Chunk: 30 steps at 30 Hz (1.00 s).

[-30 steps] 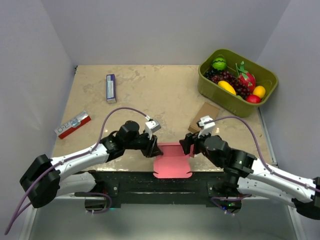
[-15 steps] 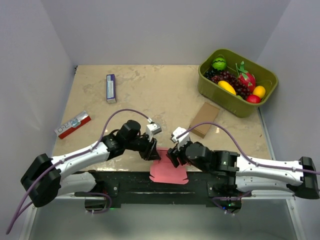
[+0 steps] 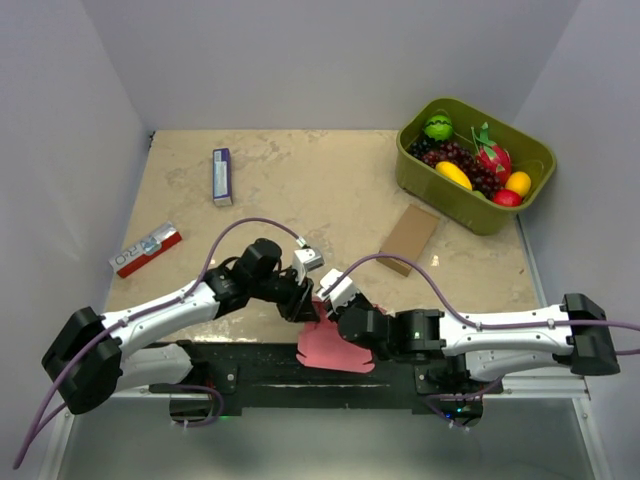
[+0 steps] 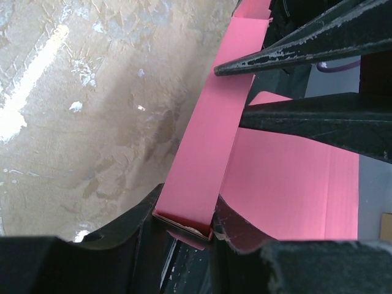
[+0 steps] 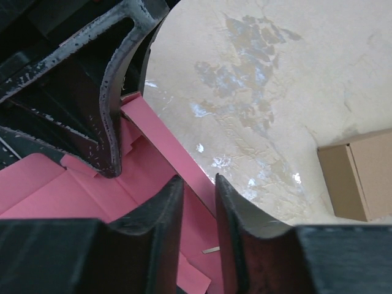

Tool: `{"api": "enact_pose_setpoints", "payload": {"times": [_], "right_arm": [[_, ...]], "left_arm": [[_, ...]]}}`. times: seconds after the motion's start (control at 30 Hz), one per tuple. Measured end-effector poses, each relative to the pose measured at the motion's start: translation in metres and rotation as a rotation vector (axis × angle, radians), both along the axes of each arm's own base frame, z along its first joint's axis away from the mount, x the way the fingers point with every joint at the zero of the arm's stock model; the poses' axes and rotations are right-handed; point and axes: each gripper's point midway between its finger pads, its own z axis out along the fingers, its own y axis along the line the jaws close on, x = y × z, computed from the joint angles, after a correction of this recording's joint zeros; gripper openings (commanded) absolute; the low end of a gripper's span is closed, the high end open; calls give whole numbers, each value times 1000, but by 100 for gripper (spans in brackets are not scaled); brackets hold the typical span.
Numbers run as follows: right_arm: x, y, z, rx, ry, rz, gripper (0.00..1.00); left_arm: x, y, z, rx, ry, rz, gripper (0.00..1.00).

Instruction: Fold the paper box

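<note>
The paper box (image 3: 340, 350) is a pink-red card sheet, partly folded, held up above the table's near edge and hanging over the black rail. My left gripper (image 3: 306, 304) is shut on a folded-up side wall of the paper box (image 4: 202, 153); the doubled strip sits pinched at my left gripper (image 4: 187, 214). My right gripper (image 3: 333, 300) is close beside it. In the right wrist view my right gripper (image 5: 197, 184) has narrow jaws on either side of the raised back wall of the paper box (image 5: 156, 144). The left gripper's fingers (image 5: 113, 92) show just beyond.
A green tub (image 3: 420, 180) of toy fruit stands at the back right. A brown cardboard box (image 3: 408, 238) lies in front of it. A red-and-white packet (image 3: 146, 249) lies at the left, and a blue-and-white packet (image 3: 222, 176) at the back left.
My right arm swung left across the box to just beside the left gripper, and its jaws narrowed onto the back wall. The box shifted slightly left. The left gripper kept its hold.
</note>
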Motion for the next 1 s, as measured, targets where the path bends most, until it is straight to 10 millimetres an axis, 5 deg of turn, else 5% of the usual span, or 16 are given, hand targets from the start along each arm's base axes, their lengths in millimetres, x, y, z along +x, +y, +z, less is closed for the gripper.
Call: {"api": "enact_pose_setpoints", "payload": {"times": [0.23,0.37,0.73,1.0], "right_arm": [[-1,2,-5,-78,-49,-7,4],[-2,5,-7,-100,-59,-5,1],[2,6,-6,-129,-87,-24,0],[0,3,-11,-169,-92,-10,0]], "left_arm": [[5,4,-1,26,-25,14,22],[17,7,7,31,-94,58,37],[29,17,34,11,-242,105,65],[33,20,48,-8,-291,125,73]]}}
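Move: The paper box's upright wall already runs between the right hand's open fingers, practically at the hand point. Its loose pink panel lies about 10 cm back, 2 cm right and 5 cm below, and the brown carton some 15 cm ahead and 18 cm right, about 10 cm lower. The left hand still grips the folded corner at that wall's left end, right at its fingertips; the panel is about 8 cm back, 6 cm right and 5 cm below it. The right hand stays nearly in place over the box, sinking only about 1 cm and rolling some 10 degrees with its left side dropping, while its fingers close right down on the thin wall and pinch it. The left hand first draws its corner forward a couple of centimetres, then opens wide and comes free of it, going up about 5 cm with a little forward and left and rolling some 15 degrees about its fingers. ##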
